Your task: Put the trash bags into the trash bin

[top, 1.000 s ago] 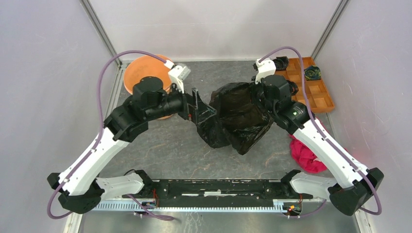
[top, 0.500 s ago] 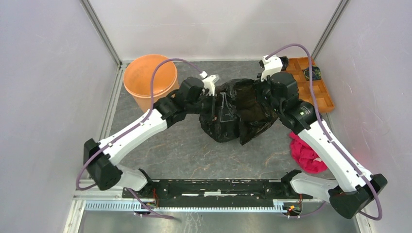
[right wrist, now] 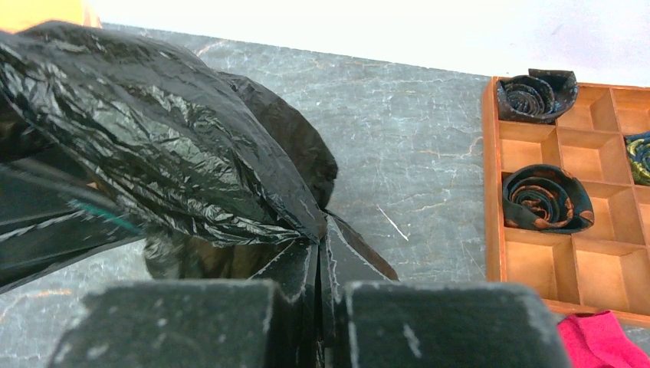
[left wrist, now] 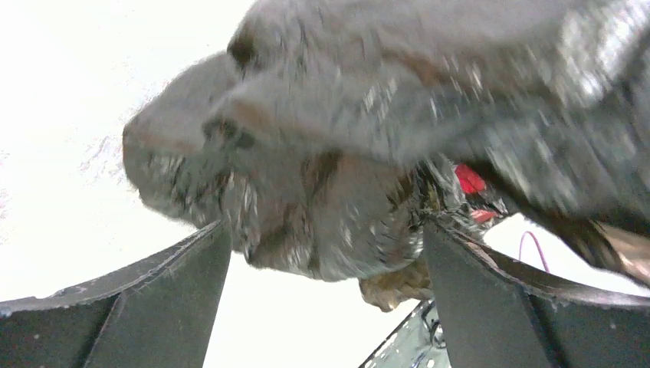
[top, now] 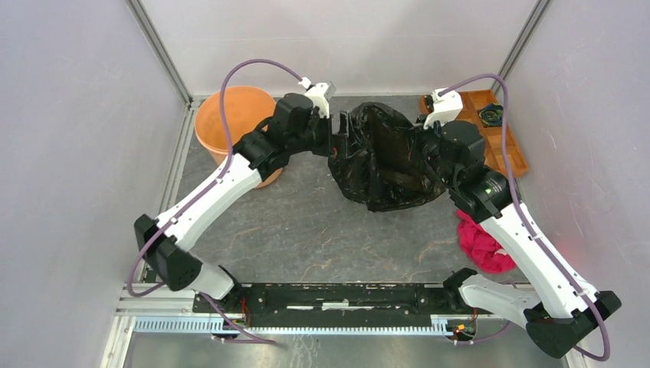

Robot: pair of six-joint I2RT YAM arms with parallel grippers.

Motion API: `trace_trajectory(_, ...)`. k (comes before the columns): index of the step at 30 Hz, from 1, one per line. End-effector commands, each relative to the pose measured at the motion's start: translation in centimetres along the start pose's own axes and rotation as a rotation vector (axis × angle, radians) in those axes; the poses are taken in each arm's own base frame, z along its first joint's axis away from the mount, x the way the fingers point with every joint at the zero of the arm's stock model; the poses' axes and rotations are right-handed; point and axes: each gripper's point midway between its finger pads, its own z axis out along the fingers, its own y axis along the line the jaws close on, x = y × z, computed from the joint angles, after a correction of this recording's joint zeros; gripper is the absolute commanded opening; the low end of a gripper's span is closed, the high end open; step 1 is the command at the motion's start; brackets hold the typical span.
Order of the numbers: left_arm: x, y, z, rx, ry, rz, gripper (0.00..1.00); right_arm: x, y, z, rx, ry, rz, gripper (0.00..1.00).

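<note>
The black trash bag (top: 387,157) hangs crumpled in the middle of the table, between my two grippers. My right gripper (top: 426,146) is shut on a fold of its film; in the right wrist view the pinch (right wrist: 318,261) sits at the bag's (right wrist: 153,146) right edge. My left gripper (top: 344,142) is at the bag's left side. In the left wrist view its jaws (left wrist: 322,230) stand wide apart, with blurred bag film (left wrist: 345,153) bulging between the fingertips. The orange trash bin (top: 222,115) stands at the back left, partly under my left arm.
An orange-brown compartment tray (top: 502,149) with small coiled black rolls (right wrist: 546,199) sits at the back right. A pink-red cloth (top: 483,245) lies under my right arm. Enclosure walls close in on the left, right and back.
My left arm has moved a little to the right, still at the bag's left side. Both grippers have moved toward the back, and the bag has shifted back with them.
</note>
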Motion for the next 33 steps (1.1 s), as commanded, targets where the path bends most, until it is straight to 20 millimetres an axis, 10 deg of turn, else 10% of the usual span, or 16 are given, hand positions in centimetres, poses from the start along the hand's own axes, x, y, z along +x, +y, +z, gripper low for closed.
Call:
trace_trajectory(1,0.1,-1.0,-3.9,0.057,-0.038,0.102,1.0,-1.6,-0.5,0.0,0.036,-0.092,0.068,0.01)
trace_trajectory(12,8.2,-3.8,-7.0,0.364,0.016,-0.152,1.0,-1.1,0.2,1.3,0.024,-0.085,0.129,0.0)
trace_trajectory(21,8.1,-2.1,-1.1,0.252,0.021,-0.318,0.98,-1.0,1.4,1.1,-0.045,-0.076,0.136,0.01)
trace_trajectory(30,11.3,3.9,1.9,0.011,0.049,-0.377,0.51,3.0,0.5,0.7,-0.028,-0.007,0.069,0.01)
trace_trajectory(33,8.5,6.2,1.8,-0.015,0.027,-0.39,0.3,2.8,-0.7,1.2,0.028,-0.03,0.016,0.0)
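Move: The black trash bag hangs from the right hand's shut fingers, its middle roughly 8 cm to that hand's left, 3 cm back and 9 cm below. From the left hand, open beside the bag, the same middle is about 7 cm right, 3 cm back and 9 cm lower. The orange bin stands some 21 cm left of the left hand and 4 cm ahead, its middle about 18 cm lower. Back by about 10 cm, first drifting left and then sinking, the left hand draws off with fingers wide. It then turns forward some 5 cm while still sinking, about 11 cm down in all, tips down nearly 20 degrees and starts closing around the bag's left edge. The right hand keeps its pinch on the bag, holding roughly in place before lowering about 4 cm late on. ##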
